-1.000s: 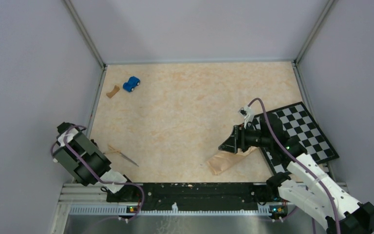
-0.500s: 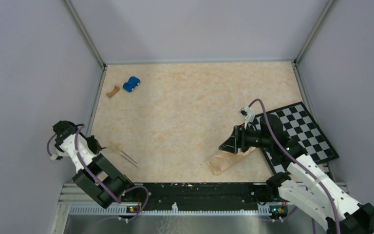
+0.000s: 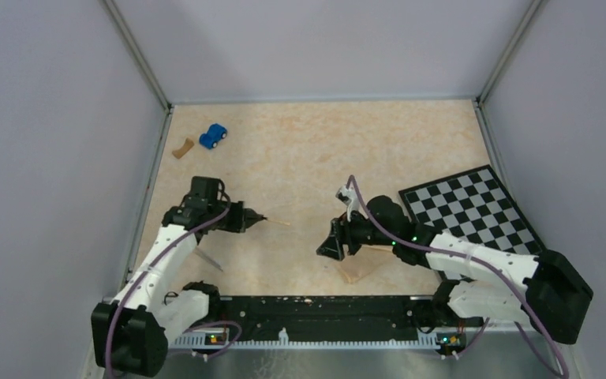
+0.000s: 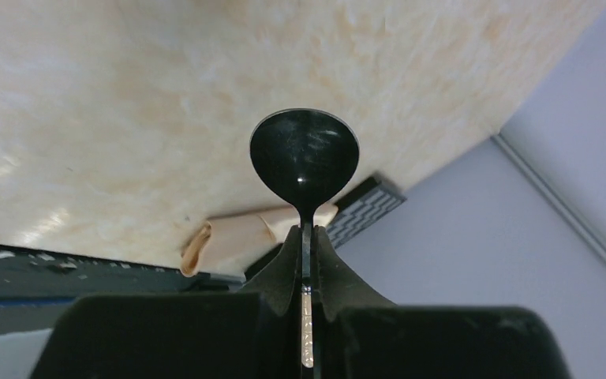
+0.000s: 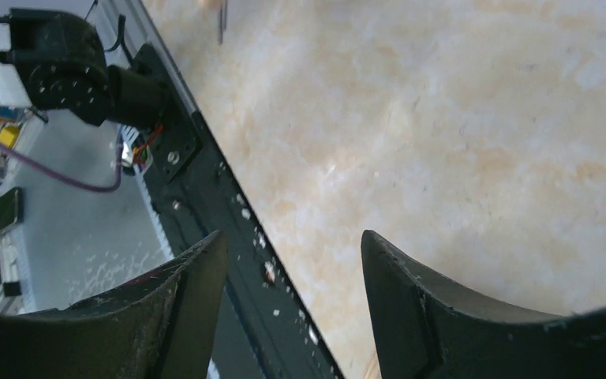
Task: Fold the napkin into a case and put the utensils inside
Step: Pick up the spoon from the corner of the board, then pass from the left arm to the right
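Note:
My left gripper (image 3: 254, 218) is shut on a spoon (image 4: 304, 153), its thin handle pinched between the fingers and its dark bowl pointing toward the right arm. In the top view the spoon (image 3: 274, 222) is held over the table left of centre. The napkin (image 3: 360, 266) lies as a narrow tan case near the front edge, partly under the right arm; the left wrist view shows the case (image 4: 233, 238) with its open end facing me. My right gripper (image 3: 329, 244) hovers just left of it, open and empty (image 5: 292, 241). Another utensil (image 3: 209, 259) lies flat at the front left.
The checkerboard (image 3: 473, 215) lies at the right. A blue toy car (image 3: 214, 135) and a brown scrap (image 3: 181, 147) sit at the back left. The black front rail (image 5: 205, 197) runs along the table's front edge. Grey walls close in three sides.
The left gripper shut on the spoon and swung with it from the front-left edge toward the middle. The right arm shifted left off the checkerboard, its gripper now left of the case.

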{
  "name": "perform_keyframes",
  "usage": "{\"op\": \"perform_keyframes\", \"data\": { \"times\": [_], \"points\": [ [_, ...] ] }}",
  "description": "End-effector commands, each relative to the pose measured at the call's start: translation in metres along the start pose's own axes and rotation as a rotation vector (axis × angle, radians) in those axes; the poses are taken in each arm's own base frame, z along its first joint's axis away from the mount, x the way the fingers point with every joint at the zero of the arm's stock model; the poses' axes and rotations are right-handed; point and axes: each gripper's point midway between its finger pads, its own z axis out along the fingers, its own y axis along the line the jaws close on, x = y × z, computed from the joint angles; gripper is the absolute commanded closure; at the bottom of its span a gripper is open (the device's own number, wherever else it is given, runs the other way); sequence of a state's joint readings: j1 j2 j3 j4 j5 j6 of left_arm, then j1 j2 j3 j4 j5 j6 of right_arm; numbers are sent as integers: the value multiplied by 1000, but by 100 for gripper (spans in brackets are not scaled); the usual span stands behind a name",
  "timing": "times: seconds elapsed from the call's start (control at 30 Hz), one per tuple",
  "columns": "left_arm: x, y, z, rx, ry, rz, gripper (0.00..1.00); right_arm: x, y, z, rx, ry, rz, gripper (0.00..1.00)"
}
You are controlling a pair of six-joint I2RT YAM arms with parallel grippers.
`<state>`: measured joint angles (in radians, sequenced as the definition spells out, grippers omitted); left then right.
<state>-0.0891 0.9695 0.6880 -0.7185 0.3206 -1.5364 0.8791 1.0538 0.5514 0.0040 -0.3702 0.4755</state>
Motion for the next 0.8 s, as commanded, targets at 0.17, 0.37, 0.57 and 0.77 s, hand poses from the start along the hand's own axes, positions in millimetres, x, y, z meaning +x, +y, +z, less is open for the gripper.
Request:
{"op": "perform_keyframes", "data": {
  "times": [0.17,0.37,0.57,0.77],
  "points": [
    [87,-51,20,71,231,-56,100,-97,17,41,127,-421,-120,38],
    [100,-48,27,55,276,-55,100,-118,7,30,222,-583,-99,50],
    [102,-46,28,66,291,-66,100,-122,3,35,254,-579,-113,64],
    [105,-45,28,59,300,-61,100,-126,6,35,237,-597,-118,69]
  ]
}}
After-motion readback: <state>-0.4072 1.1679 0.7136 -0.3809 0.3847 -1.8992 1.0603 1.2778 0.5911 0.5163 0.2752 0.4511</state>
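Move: The left hand holds the spoon near its bowl, with the wooden handle sticking out to the right. From the right hand, the handle is about 9 cm ahead, 14 cm left and slightly higher, while the folded napkin lies 17 cm right, 3 cm ahead and 12 cm below. The left hand has the open right gripper some 18 cm to its right, 10 cm back and level; two thin utensils lie 19 cm left, 8 cm back and 12 cm below. Keeping its pinch on the spoon, the left hand carries it about 10 cm right towards the right gripper, slowing to a near stop and rolling its right side up some 15 degrees. The right hand comes to meet the handle, first left and forward, then forward and up, about 10 cm in all; it swings clockwise, its fingers levelling out, and narrows them by nearly half around the handle's end, without shutting. ##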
